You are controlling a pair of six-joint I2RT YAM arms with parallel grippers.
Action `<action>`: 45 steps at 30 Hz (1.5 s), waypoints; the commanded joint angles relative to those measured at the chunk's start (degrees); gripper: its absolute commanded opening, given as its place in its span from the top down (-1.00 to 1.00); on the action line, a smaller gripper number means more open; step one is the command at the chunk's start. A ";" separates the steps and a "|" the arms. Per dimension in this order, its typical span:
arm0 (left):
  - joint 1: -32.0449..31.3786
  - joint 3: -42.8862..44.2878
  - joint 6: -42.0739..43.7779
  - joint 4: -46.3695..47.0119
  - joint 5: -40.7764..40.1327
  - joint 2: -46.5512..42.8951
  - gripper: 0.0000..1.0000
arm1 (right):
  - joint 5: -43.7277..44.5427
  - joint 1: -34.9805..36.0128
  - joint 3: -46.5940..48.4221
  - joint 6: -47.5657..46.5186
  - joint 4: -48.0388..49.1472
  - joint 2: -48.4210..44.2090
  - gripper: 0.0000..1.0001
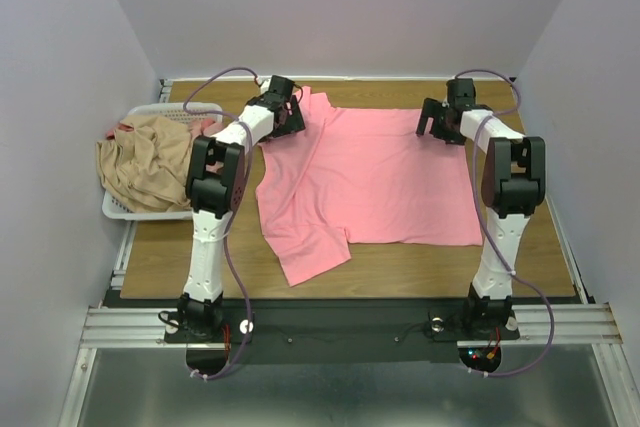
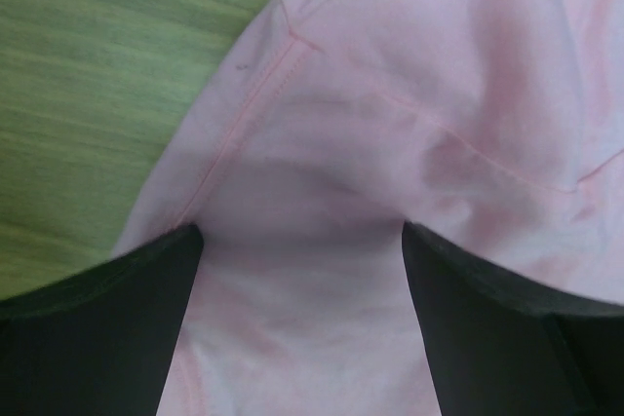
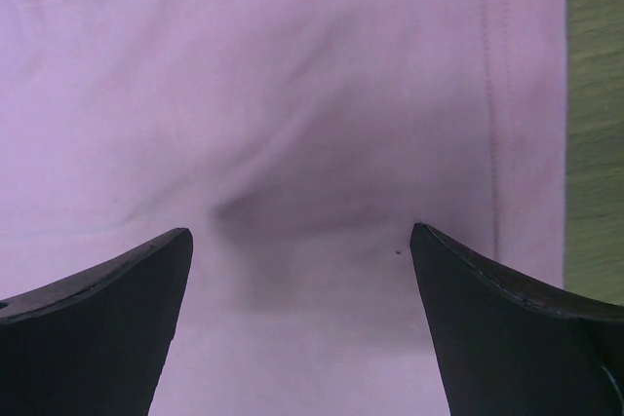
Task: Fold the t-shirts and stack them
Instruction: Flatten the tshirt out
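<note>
A salmon-pink t-shirt (image 1: 370, 182) lies spread on the wooden table, its left part folded and rumpled, with one sleeve pointing toward the near edge. My left gripper (image 1: 292, 109) hovers over the shirt's far left corner, jaws wide open, with pink cloth (image 2: 390, 114) beneath and between the fingers (image 2: 107, 338). Over the shirt's far right corner my right gripper (image 1: 437, 123) is open too, and flat cloth with a stitched hem (image 3: 322, 94) lies under it. A tan-beige t-shirt (image 1: 145, 162) is heaped in the basket at the left.
The white slatted basket (image 1: 170, 112) sits at the table's left edge, partly over it. Bare wood (image 1: 180, 247) shows near the front left, and at the shirt's edges in the wrist views (image 2: 97, 65). Walls close in on three sides.
</note>
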 commanded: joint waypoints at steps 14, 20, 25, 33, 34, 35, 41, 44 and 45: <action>5.47 8.71 2.17 -3.53 4.33 6.14 -0.94 | 7.61 -0.62 3.67 -3.34 0.71 5.15 -1.00; 4.60 10.11 2.88 -4.85 5.93 1.49 -0.94 | 4.37 -0.62 5.96 -4.22 0.01 1.39 -1.00; 2.14 7.94 0.60 -9.06 2.69 -9.99 -0.94 | 2.96 -0.54 1.42 -2.29 -0.43 -9.24 -1.00; -8.22 -25.79 -14.50 -10.22 -6.63 -39.53 -0.94 | 8.75 -0.54 -27.46 9.39 -1.14 -36.22 -1.00; -10.85 -34.01 -16.79 -10.30 -6.82 -45.48 -0.94 | 8.23 -0.54 -30.22 12.27 -1.83 -38.86 -1.00; -12.44 -38.01 -21.86 -10.56 -6.99 -48.24 -0.95 | 7.97 -0.54 -32.77 13.17 -2.27 -44.45 -1.00; -21.49 -61.47 -34.28 -13.71 -3.92 -61.09 -0.97 | 9.19 -0.54 -49.13 18.44 -7.63 -58.21 -1.00; -25.19 -68.97 -40.43 -12.68 0.38 -63.64 -0.97 | 10.16 -0.54 -53.97 21.17 -9.05 -65.14 -1.00; -26.16 -70.72 -40.45 -11.20 1.78 -64.26 -0.97 | 10.34 -0.54 -54.94 21.70 -9.13 -65.16 -1.00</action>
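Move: Under the left hand's open fingers lies the shirt's far left part, with a bunched far end some 7 cm ahead and 3 cm to the right. The shirt's near-left flap is about 34 cm back and 4 cm right, and the basket is about 10 cm back and 32 cm left. From the right hand, the near-right corner is about 31 cm back and 5 cm right, the far-right corner 3 cm ahead and 7 cm right; all the cloth is about 1 cm below. Spreading the cloth already under their open fingers, the left hand drags about 4 cm forward and 3 cm left while the right slides roughly 2 cm right and slightly forward. Both then lift off and arc quickly back: the left almost 40 cm, rising and sinking low by the near-left flap, its fingers tipping down; the right some 25 cm towards the near-right corner, turning clockwise, and is still about 5 cm up. ##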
